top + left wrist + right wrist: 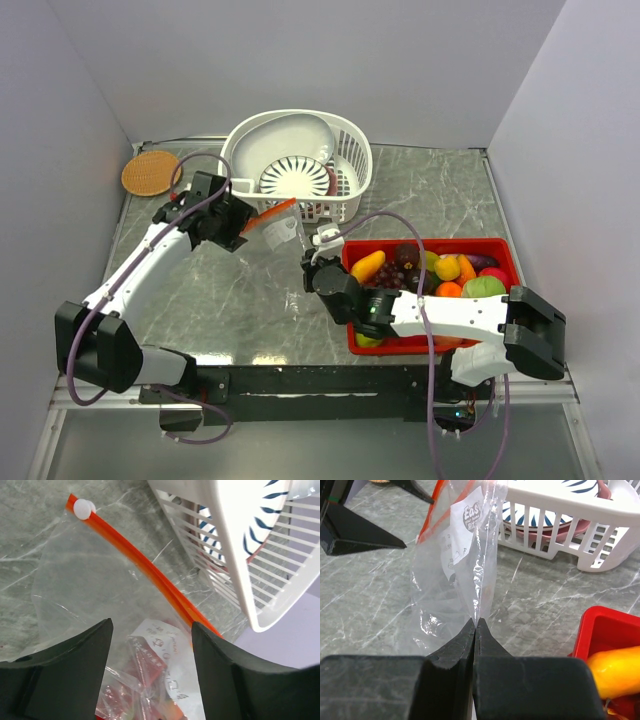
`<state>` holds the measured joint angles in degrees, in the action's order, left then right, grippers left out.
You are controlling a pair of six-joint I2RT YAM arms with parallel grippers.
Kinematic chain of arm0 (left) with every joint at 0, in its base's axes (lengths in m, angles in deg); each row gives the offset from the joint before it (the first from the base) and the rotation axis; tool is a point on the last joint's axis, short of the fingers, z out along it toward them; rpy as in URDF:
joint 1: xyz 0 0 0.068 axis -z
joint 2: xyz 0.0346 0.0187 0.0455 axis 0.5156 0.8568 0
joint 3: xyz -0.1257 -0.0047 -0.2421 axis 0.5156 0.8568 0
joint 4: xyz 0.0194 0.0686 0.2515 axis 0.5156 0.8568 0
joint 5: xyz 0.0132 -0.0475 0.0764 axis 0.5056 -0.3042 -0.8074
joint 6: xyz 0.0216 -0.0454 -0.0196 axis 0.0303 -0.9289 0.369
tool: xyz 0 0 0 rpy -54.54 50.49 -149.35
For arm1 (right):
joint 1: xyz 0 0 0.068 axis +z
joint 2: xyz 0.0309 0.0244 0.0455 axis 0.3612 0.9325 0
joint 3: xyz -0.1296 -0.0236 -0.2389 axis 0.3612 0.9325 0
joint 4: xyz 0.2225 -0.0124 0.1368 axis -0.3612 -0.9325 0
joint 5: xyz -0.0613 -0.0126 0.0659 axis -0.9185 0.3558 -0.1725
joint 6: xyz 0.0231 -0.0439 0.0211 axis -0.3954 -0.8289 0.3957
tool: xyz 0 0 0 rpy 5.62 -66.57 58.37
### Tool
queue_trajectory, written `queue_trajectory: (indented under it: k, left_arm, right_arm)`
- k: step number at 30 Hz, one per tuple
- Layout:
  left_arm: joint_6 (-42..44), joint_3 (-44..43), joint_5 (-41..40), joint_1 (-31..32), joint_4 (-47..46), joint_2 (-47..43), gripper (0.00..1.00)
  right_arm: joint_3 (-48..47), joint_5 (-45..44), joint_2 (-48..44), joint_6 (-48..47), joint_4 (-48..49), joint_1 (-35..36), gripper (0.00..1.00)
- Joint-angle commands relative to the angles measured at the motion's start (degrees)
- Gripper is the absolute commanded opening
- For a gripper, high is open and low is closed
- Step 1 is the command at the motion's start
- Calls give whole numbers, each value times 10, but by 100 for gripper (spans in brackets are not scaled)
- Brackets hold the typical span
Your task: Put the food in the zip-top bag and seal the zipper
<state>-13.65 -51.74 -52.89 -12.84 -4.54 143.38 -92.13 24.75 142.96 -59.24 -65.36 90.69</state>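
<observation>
The clear zip-top bag (pixel 281 229) is stretched between my two grippers above the marble table. Its orange-red zipper (pixel 145 567) runs diagonally, with a white slider (pixel 84 508) at the far end. My left gripper (pixel 152 630) is open, its jaws standing either side of the bag just below the zipper; a white label and red shapes show through the plastic. My right gripper (pixel 475 622) is shut on the bag's (pixel 455 570) opposite edge, pinching the thin plastic. The food (pixel 430 270), toy fruits in many colours, lies in the red tray (pixel 503 246) on the right.
A white slotted basket (pixel 345 165) with a striped plate and a white bowl stands just behind the bag, close to the left gripper. A round woven coaster (pixel 150 172) lies at the back left. An orange-yellow fruit (pixel 615 672) lies at the tray's back left corner.
</observation>
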Motion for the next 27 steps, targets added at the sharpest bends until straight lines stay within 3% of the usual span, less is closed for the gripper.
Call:
queue_trajectory:
  k: [1,10,21,27]
  left_arm:
    - [4,-43,-19,-3,-4,-5,70]
    - [1,-40,-7,-5,-12,14,69]
    - [-2,1,11,-4,-33,10,45]
    - [-2,17,12,-2,-49,7,43]
  right_arm:
    - [-2,-25,1,-4,28,7,0]
    - [0,-27,-2,-4,28,8,0]
    - [-3,-33,4,-5,30,9,0]
    - [-2,-31,2,-5,32,10,0]
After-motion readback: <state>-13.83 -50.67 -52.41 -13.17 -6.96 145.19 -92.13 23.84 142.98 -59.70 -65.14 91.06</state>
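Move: The orange zipper strip of the bag is just off my left fingertips, its nearest stretch about 3 cm ahead, 3 cm right and slightly below. The white basket's middle lies some 16 cm ahead, 11 cm right and 6 cm lower than that hand. From my right hand, which already pinches the bag's side, that stretch of strip is roughly 9 cm ahead and 10 cm left; the red tray's middle is about 30 cm right, 6 cm back and 10 cm down. My right hand stays put, fingers shut, keeping its pinch on the bag. I lift my left hand about 1.5 cm while easing 1 cm forward, then sink it nearly 3 cm at the zipper strip, closing its fingers from well open to a bit under half open so that the forward-right finger comes against the strip; the wrist hardly turns. ##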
